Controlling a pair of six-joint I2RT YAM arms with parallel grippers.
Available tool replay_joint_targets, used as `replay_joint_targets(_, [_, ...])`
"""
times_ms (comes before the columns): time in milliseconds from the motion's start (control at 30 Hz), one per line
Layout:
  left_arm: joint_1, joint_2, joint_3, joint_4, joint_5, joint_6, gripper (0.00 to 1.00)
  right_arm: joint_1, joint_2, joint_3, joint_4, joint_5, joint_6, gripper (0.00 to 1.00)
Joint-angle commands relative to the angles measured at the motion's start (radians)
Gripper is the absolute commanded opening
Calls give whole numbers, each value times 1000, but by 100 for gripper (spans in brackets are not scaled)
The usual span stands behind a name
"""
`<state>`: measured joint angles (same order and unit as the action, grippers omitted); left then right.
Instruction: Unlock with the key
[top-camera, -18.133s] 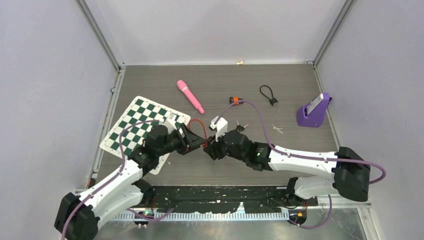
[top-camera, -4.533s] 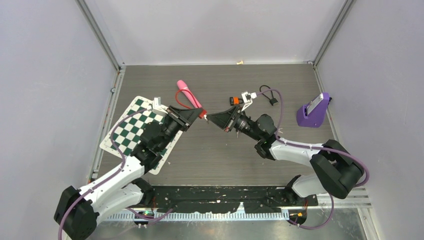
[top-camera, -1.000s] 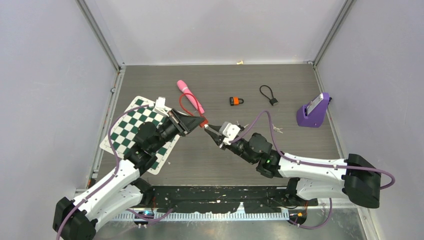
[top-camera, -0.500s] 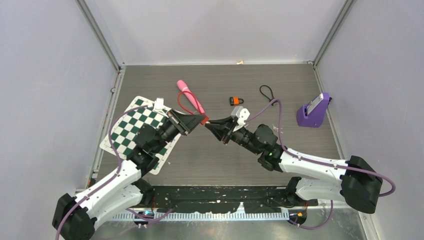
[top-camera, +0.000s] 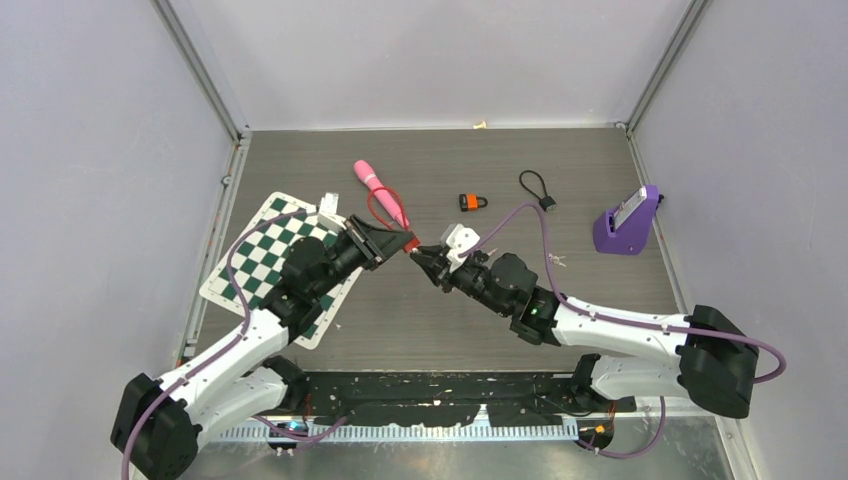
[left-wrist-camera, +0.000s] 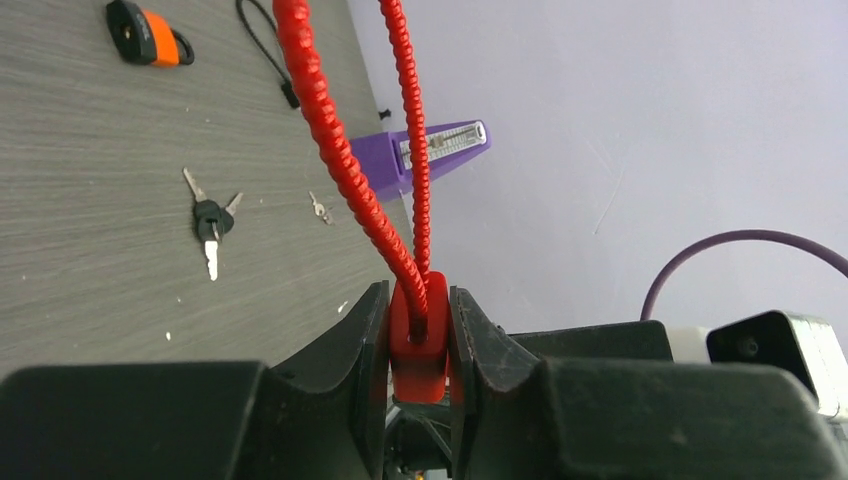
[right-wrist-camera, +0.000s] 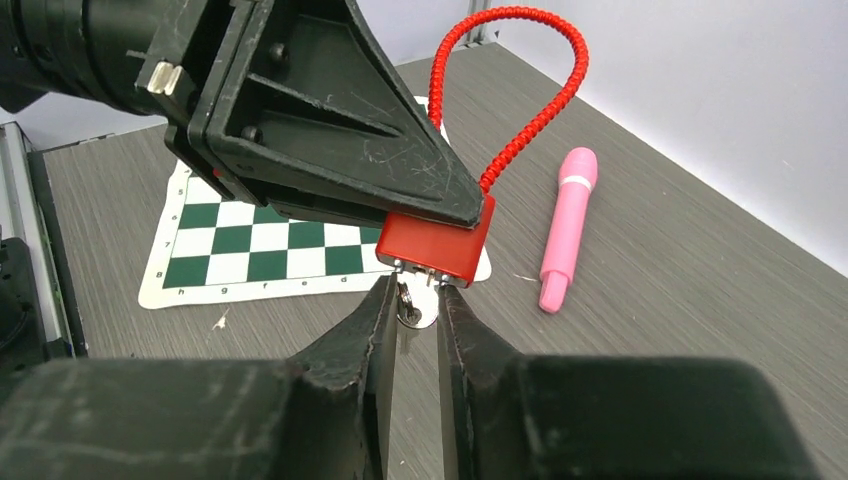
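A red padlock (top-camera: 409, 243) with a red cable loop (right-wrist-camera: 530, 110) hangs in the air above the table's middle. My left gripper (top-camera: 396, 242) is shut on the padlock's body (left-wrist-camera: 418, 340), and the cable (left-wrist-camera: 340, 150) rises out of it. From the right, my right gripper (top-camera: 424, 257) meets the padlock's underside (right-wrist-camera: 435, 240). Its fingers are shut on a small silver key (right-wrist-camera: 418, 305) whose tip sits at the lock's bottom face. How deep the key's blade goes is hidden.
A green-and-white chessboard mat (top-camera: 262, 262) lies under the left arm. A pink stick (top-camera: 380, 192), an orange-and-black padlock (top-camera: 471, 202), a black cable loop (top-camera: 536, 187), a purple stand (top-camera: 628, 222) and loose keys (left-wrist-camera: 210, 222) lie on the table.
My right wrist has rolled back and forth at the padlock's underside, its camera housing swinging up and then back down. The left gripper has closed on the padlock, and the cable loop has shifted a little.
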<state>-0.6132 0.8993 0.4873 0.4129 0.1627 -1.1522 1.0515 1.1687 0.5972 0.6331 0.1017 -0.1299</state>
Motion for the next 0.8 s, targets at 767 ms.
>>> replay_joint_targets(767, [47,59,203,-359,90,-68,0,59,-127,-104,43,-62,-468,49])
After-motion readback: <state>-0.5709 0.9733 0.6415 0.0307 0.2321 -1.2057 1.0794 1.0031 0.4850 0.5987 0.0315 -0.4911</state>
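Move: The key, seated in the red lock, is at the right fingertips, about 1 cm ahead of and 1 cm left of the hand point, level with it; the lock body lies about 2 cm ahead and 3 cm left. Some 20 cm lower, the black keys lie about 9 cm ahead and 13 cm right of this hand, the pink microphone about 24 cm ahead and 11 cm left. From the left hand, the key is about 2 cm back and 2 cm right. The right fingers open and let go of the key's head, and the hand backs out to its right and back by about 3 cm each, lifting some 3 cm and then sinking to about its starting height while it rolls roughly 20 degrees counter-clockwise, looking along its fingers. The left hand keeps its pinch on the red lock, lowers it nearly 4 cm and tips its fingertips down by just under 20 degrees. ##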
